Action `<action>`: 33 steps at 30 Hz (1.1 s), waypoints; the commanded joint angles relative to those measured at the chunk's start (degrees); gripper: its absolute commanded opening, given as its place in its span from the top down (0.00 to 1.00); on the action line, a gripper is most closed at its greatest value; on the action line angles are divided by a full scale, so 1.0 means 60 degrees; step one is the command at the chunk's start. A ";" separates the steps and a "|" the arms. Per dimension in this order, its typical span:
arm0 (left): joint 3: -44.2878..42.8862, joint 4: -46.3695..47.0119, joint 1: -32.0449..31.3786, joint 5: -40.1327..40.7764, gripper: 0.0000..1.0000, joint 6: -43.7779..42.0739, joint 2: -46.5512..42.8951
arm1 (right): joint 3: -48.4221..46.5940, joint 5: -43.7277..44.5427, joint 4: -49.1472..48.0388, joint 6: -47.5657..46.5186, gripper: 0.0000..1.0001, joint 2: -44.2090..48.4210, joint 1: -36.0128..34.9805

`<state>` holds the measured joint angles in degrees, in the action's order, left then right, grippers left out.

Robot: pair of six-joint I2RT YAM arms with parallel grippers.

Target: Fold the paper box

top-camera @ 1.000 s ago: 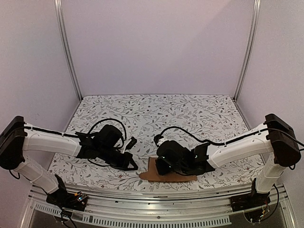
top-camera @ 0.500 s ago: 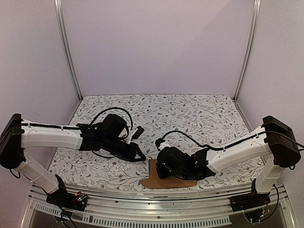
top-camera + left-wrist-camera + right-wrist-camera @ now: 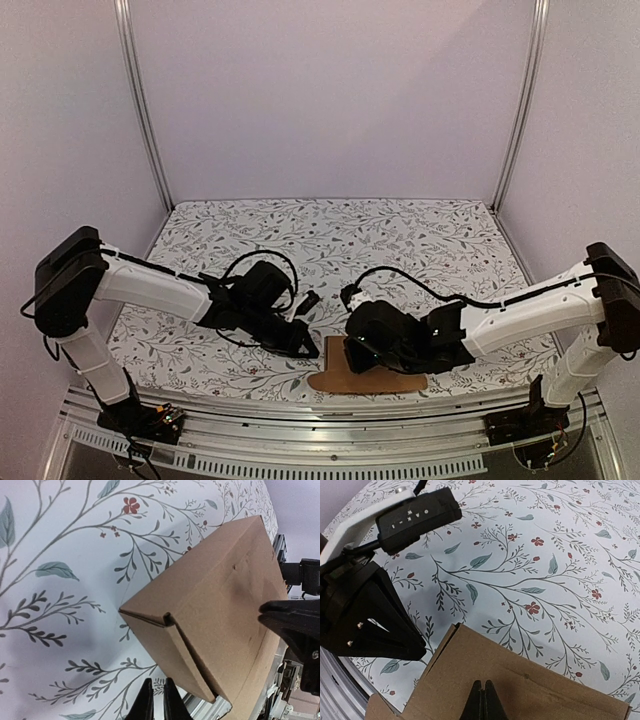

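Note:
The paper box is a flat brown oblong carton lying near the table's front edge. In the left wrist view the paper box shows a closed end with a tucked flap seam. My left gripper hovers just off that end, over the cloth. Its fingers are all but together, holding nothing. From above, the left gripper sits at the carton's left side. My right gripper is shut, with its tips resting on the paper box top. From above, its tips are hidden under the wrist.
A white cloth with a floral print covers the table. An aluminium rail runs along the near edge, close in front of the carton. Metal frame posts and pale walls close in the sides and back.
My left arm has swung right, up to the carton's left end. The carton and my right gripper have shifted slightly right.

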<state>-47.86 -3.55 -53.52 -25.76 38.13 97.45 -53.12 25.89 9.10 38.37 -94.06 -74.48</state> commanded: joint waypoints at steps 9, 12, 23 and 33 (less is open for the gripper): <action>-0.0451 -0.0590 -0.0148 0.0473 0.93 -0.0465 -0.0196 | 0.1477 0.1064 0.2881 0.0558 0.96 0.3085 -0.0059; -0.0473 -0.1007 -0.0135 0.0748 0.91 -0.0595 -0.0426 | 0.1932 0.1220 0.3504 0.0916 0.86 0.4014 -0.0062; 0.0294 0.0387 -0.0133 -0.0335 0.58 0.0301 -0.0958 | 0.2863 0.0122 0.3903 0.2316 0.64 0.5087 0.0360; 0.0301 0.1500 -0.0184 -0.0961 0.54 0.0823 -0.0285 | 0.3455 -0.1308 0.1994 0.2252 0.57 0.4750 0.1183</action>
<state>-46.81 1.10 -53.63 -28.95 41.12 93.27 -33.87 22.02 26.87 50.98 -64.27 -68.84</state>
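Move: The right hand, shut, is a little above the paper box's lid near its left end. The box's right end wall is about 13 cm to this hand's right and level fore and aft, some 4 cm lower; the front flap lies about 5 cm back and 4 cm to its right, 3 cm below. The left hand, also shut, hangs low just outside the left end wall, which is about 2 cm to its right and a centimetre below, level fore and aft. The right hand rises some 3 cm and sweeps about 15 cm right over the lid, drifting back slightly, then sinks beside the right end wall while its fingers part to under half open and it turns clockwise some 15 degrees, also tipping down a bit. Meanwhile the left hand stays by the left end wall, climbs nearly 4 cm with its fingers spreading from almost shut to about half open, and edges about a centimetre right at the end, so that both open grippers are poised at opposite ends of the box. ##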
